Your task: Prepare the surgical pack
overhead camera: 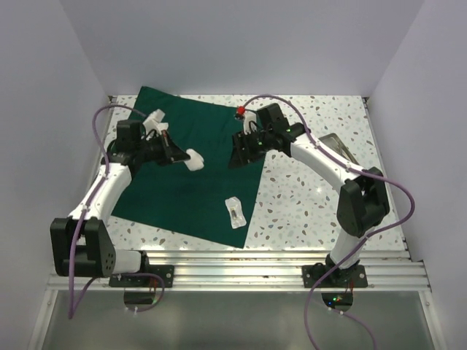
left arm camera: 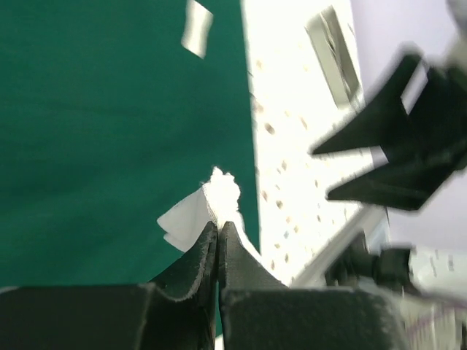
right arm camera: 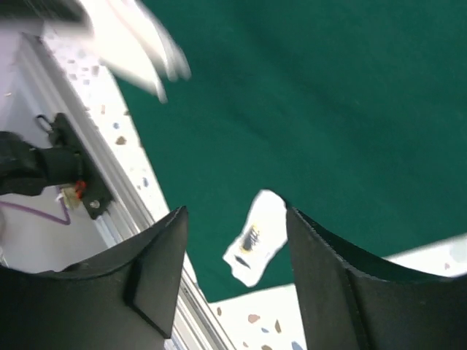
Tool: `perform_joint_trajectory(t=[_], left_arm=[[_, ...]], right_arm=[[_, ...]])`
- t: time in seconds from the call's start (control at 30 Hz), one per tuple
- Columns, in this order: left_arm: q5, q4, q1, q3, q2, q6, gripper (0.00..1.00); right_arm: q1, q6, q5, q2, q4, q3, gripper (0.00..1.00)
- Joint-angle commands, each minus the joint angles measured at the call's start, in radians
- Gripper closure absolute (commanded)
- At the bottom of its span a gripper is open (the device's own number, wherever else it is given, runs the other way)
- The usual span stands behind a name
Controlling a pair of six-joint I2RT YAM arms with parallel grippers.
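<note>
The surgical pack's dark green drape [overhead camera: 190, 197] lies spread flat on the left half of the table. My left gripper [overhead camera: 182, 154] hovers over its middle, shut on a small white pad [overhead camera: 194, 160]. In the left wrist view the pad [left arm camera: 217, 193] sticks out beyond the pinched fingertips [left arm camera: 228, 237]. My right gripper [overhead camera: 235, 157] hangs open above the drape's right edge, facing the left one, with nothing between its fingers. A white packet [overhead camera: 234, 211] lies on the drape near its front right corner. In the right wrist view the packet [right arm camera: 255, 237] shows below the open gripper [right arm camera: 235, 211].
A shallow metal tray [overhead camera: 337, 149] sits on the speckled table at the right, also seen in the left wrist view as the tray [left arm camera: 332, 45]. A small red item [overhead camera: 239, 111] sits on the right gripper.
</note>
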Motion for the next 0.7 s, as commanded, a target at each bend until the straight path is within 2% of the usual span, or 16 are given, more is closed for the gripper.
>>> perform_joint_trajectory(t=[0.0,0.07,0.1,0.2,0.53,0.67], left_arm=[[0.075,0.059,-0.097,-0.051,-0.089,0.042,1.0],[0.126,0.085,-0.141,-0.084,-0.115,0.04,1.0],[0.144,0.099,-0.164,-0.093,-0.127,0.04,1.0],[0.198,0.133,-0.213,-0.116,-0.147,0.03,1.0],[0.344,0.179,-0.264,-0.127,-0.16,0.034,1.0],[0.367,0.179,-0.267,-0.136,-0.164,0.046,1.0]], right_arm=[[0.013,0.018,-0.148,-0.085,0.168,0.013,0.39],[0.012,0.018,-0.176,-0.121,0.231,-0.013,0.34],[0.013,0.023,-0.198,-0.127,0.248,-0.021,0.25],[0.013,0.024,-0.254,-0.121,0.267,-0.028,0.19],[0.012,0.111,-0.491,-0.154,0.454,-0.142,0.16],[0.016,0.13,-0.544,-0.164,0.469,-0.189,0.16]])
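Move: The gauze already hangs from the shut left fingers, and the right gripper it is being taken to waits about 20 cm to the left hand's right, 2 cm nearer the base and 2 cm lower. From the right hand, that gauze is some 15 cm to the left, 2 cm ahead and level in height. On the cloth, the clear pouch lies about 12 cm back from the right hand, straight below that line, 15 cm down; the small white card is 16 cm ahead, 3 cm right, equally low. Back and to the right, roughly 10 cm each way and slowing, the left hand brings the pinched gauze towards the right gripper, rising a little and swinging about 30 degrees clockwise. The right hand first lifts some 8 cm while edging left, then draws back about 5 cm, rolling its left side up and turning counter-clockwise, its fingers spreading wider until they come close around the gauze, not yet closing. ##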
